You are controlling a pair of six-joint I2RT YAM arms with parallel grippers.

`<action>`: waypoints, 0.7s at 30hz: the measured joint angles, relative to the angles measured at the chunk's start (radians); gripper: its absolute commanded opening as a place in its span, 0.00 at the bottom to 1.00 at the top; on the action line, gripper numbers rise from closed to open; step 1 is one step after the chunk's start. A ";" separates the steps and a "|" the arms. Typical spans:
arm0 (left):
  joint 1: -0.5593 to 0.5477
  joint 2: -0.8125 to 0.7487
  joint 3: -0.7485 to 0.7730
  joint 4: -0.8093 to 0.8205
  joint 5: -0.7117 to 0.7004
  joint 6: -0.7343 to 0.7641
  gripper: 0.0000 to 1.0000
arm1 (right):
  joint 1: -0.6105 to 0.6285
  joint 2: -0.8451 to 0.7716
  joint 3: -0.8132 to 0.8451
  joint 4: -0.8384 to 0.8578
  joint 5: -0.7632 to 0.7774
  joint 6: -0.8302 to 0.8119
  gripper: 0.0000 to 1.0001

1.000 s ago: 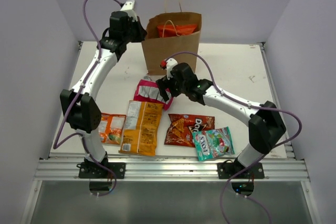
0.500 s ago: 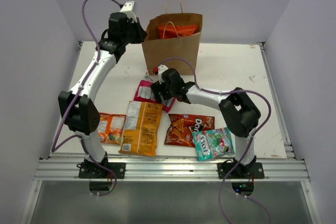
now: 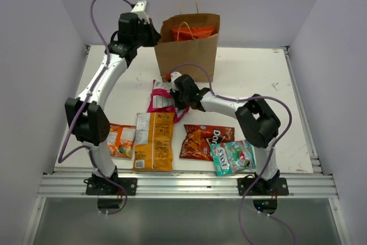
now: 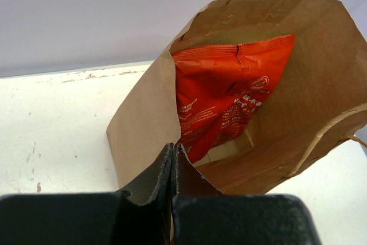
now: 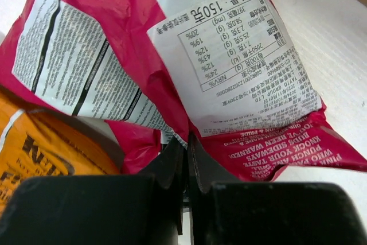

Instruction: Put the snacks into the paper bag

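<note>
The brown paper bag (image 3: 186, 55) stands upright at the back of the table, with a red packet (image 3: 195, 31) inside it. My left gripper (image 3: 153, 32) is shut on the bag's left rim (image 4: 166, 84), and the left wrist view looks down onto the red packet (image 4: 229, 96). The pink-silver packet (image 3: 160, 97) lies in front of the bag. My right gripper (image 3: 172, 98) is shut on a fold at its lower edge (image 5: 229, 73). Near the front lie the small orange packet (image 3: 122, 140), the tall yellow-orange packet (image 3: 155, 140), the dark red Doritos (image 3: 203, 140) and the teal-green packet (image 3: 232, 157).
The yellow-orange packet (image 5: 40, 153) lies right beside the pink one, its top edge touching or under it. White walls close in the table on three sides. The bag's two loop handles (image 3: 189, 4) stick up above its mouth.
My right gripper reached farther left onto the pink-silver packet and went from open to shut on it. The yellow-orange packet shifted slightly. The left arm stayed put.
</note>
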 measured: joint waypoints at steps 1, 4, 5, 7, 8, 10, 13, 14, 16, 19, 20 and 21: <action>0.003 0.002 0.003 0.000 0.003 0.000 0.00 | 0.000 -0.006 0.007 -0.019 0.002 -0.006 0.00; 0.013 0.011 0.013 0.000 0.009 0.000 0.00 | 0.000 -0.068 0.020 -0.140 0.025 -0.022 0.00; 0.015 0.015 0.016 0.000 0.012 -0.001 0.00 | 0.001 -0.101 0.039 -0.213 0.035 -0.025 0.00; 0.019 0.024 0.025 0.002 0.015 -0.002 0.00 | 0.001 -0.174 0.104 -0.341 0.057 -0.029 0.00; 0.021 0.028 0.030 0.002 0.016 -0.003 0.00 | 0.001 -0.213 0.166 -0.416 0.067 -0.031 0.00; 0.021 0.040 0.044 0.003 0.018 -0.003 0.00 | 0.001 -0.291 0.311 -0.533 0.086 -0.032 0.00; 0.021 0.057 0.068 0.004 0.019 -0.005 0.00 | 0.002 -0.398 0.562 -0.648 0.133 -0.037 0.00; 0.021 0.063 0.077 0.003 0.019 -0.005 0.00 | 0.003 -0.429 0.640 -0.663 0.155 -0.042 0.00; 0.021 0.076 0.096 -0.002 0.019 -0.008 0.00 | 0.006 -0.499 0.745 -0.653 0.198 -0.068 0.00; 0.021 0.093 0.121 -0.009 0.018 -0.011 0.00 | 0.006 -0.599 0.752 -0.571 0.271 -0.142 0.00; 0.021 0.097 0.127 -0.010 0.018 -0.011 0.00 | 0.006 -0.629 0.726 -0.518 0.300 -0.172 0.00; 0.022 0.100 0.131 -0.011 0.019 -0.011 0.00 | 0.004 -0.647 0.701 -0.460 0.327 -0.203 0.00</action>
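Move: The right hand already grips the pink pack. From it, the middle of the paper bag it is headed for stands about 18 cm ahead, 4 cm to the right and 12 cm higher. The orange pack lies some 14 cm back and 9 cm left, the Doritos about 14 cm back and 10 cm right, both a few centimetres lower. From the left hand, already at the bag's left rim, its middle is roughly 3 cm ahead, 12 cm right and 14 cm below. Steeply upward, after a slow start and then fast, the right hand whisks the pinched pink pack some 50 cm off the table, drifting right about 16 cm and a little back, and ends above the paper bag's height. On the way its wrist tips the fingers up by roughly 50 degrees. The left hand keeps its shut fingers at the bag's left rim, easing forward a few centimetres. ##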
